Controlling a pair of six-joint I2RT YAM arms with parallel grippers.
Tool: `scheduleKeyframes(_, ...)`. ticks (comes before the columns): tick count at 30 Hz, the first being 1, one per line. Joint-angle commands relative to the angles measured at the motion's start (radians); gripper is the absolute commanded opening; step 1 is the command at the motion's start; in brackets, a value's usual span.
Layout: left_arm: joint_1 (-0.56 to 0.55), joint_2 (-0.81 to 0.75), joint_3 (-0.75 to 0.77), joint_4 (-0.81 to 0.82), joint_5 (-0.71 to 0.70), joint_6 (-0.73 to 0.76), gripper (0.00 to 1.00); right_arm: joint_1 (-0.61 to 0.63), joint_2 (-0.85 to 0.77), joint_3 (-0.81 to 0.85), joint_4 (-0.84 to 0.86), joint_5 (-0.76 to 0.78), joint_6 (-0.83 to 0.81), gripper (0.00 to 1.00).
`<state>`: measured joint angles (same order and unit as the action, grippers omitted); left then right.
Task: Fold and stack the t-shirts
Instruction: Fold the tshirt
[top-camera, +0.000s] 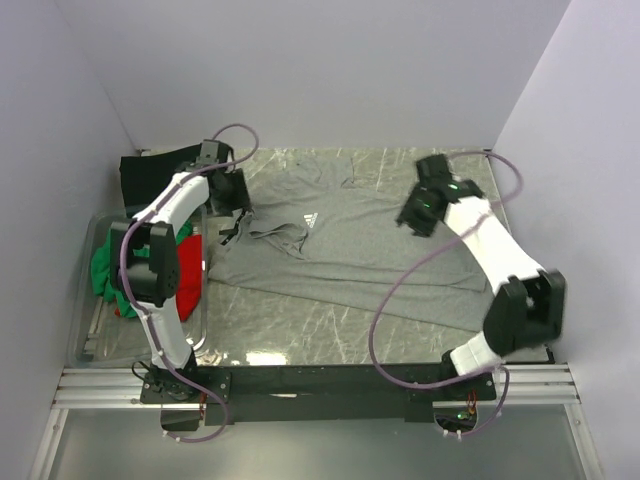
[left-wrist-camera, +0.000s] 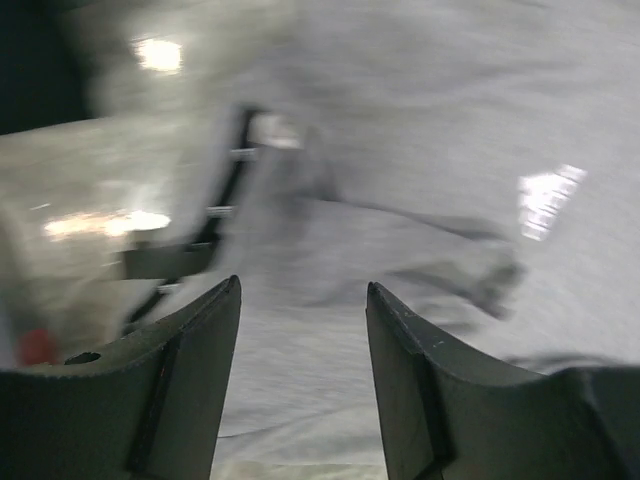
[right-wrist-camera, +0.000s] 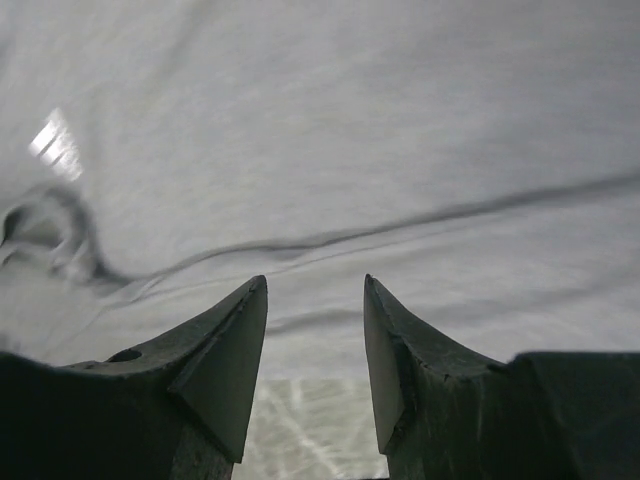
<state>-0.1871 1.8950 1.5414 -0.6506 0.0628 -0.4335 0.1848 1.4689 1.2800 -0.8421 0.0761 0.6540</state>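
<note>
The heather-grey t-shirt (top-camera: 350, 245) lies spread over the middle of the table, its small white logo (top-camera: 305, 222) facing up and its left part bunched near the collar. My left gripper (top-camera: 240, 207) hangs open over that bunched left edge. In the left wrist view, which is blurred, the left gripper (left-wrist-camera: 303, 284) has only grey cloth (left-wrist-camera: 400, 140) beneath its parted fingers. My right gripper (top-camera: 409, 217) is open over the shirt's right side. The right wrist view shows the right gripper (right-wrist-camera: 316, 280) empty above the grey fabric (right-wrist-camera: 330, 150). A black shirt (top-camera: 150, 175), a green one (top-camera: 100, 270) and a red one (top-camera: 188, 272) lie at the left.
A clear plastic bin (top-camera: 203, 312) at the left edge holds the red and green shirts. Bare marbled tabletop (top-camera: 300, 330) shows in front of the grey shirt. White walls close in the table at the back and on both sides.
</note>
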Motion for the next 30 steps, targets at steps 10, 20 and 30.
scheduleKeyframes(10,0.075,0.055,-0.033,0.017,0.187,-0.048,0.62,0.34,0.522,0.493,0.144,-0.223,0.136,0.5)
scheduleKeyframes(20,0.075,0.107,-0.033,0.011,0.232,-0.057,0.63,0.412,0.757,0.697,0.112,-0.222,0.157,0.49)
scheduleKeyframes(30,0.075,0.151,-0.029,0.022,0.25,-0.063,0.6,0.413,0.835,0.732,0.115,-0.188,0.131,0.47)
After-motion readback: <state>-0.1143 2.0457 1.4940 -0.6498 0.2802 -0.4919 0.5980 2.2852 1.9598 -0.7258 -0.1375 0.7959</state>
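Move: The loose gray flap of the tshirt lies across the cloth between the hands; its left end is almost straight under the left hand, about 8 cm down and 1 cm to the right. The flap's right end is some 28 cm to the right hand's left, about 7 cm ahead and 13 cm below. The white logo lies about 6 cm beyond that right end and 2 cm to its right; the black neckband is roughly 4 cm left of the left hand and 1 cm back, at cloth height. The right hand sweeps about 27 cm to the left over the tshirt, easing somewhat forward and turning some 25 degrees counter-clockwise, then sinks more and more steeply until its open fingers are close around the flap's right end. Meanwhile the left hand, fingers also staying open, sinks about 7 cm onto the flap's left end beside the neckband, drawing slightly back as its fingers tip to point more steeply down; neither gripper closes yet. ##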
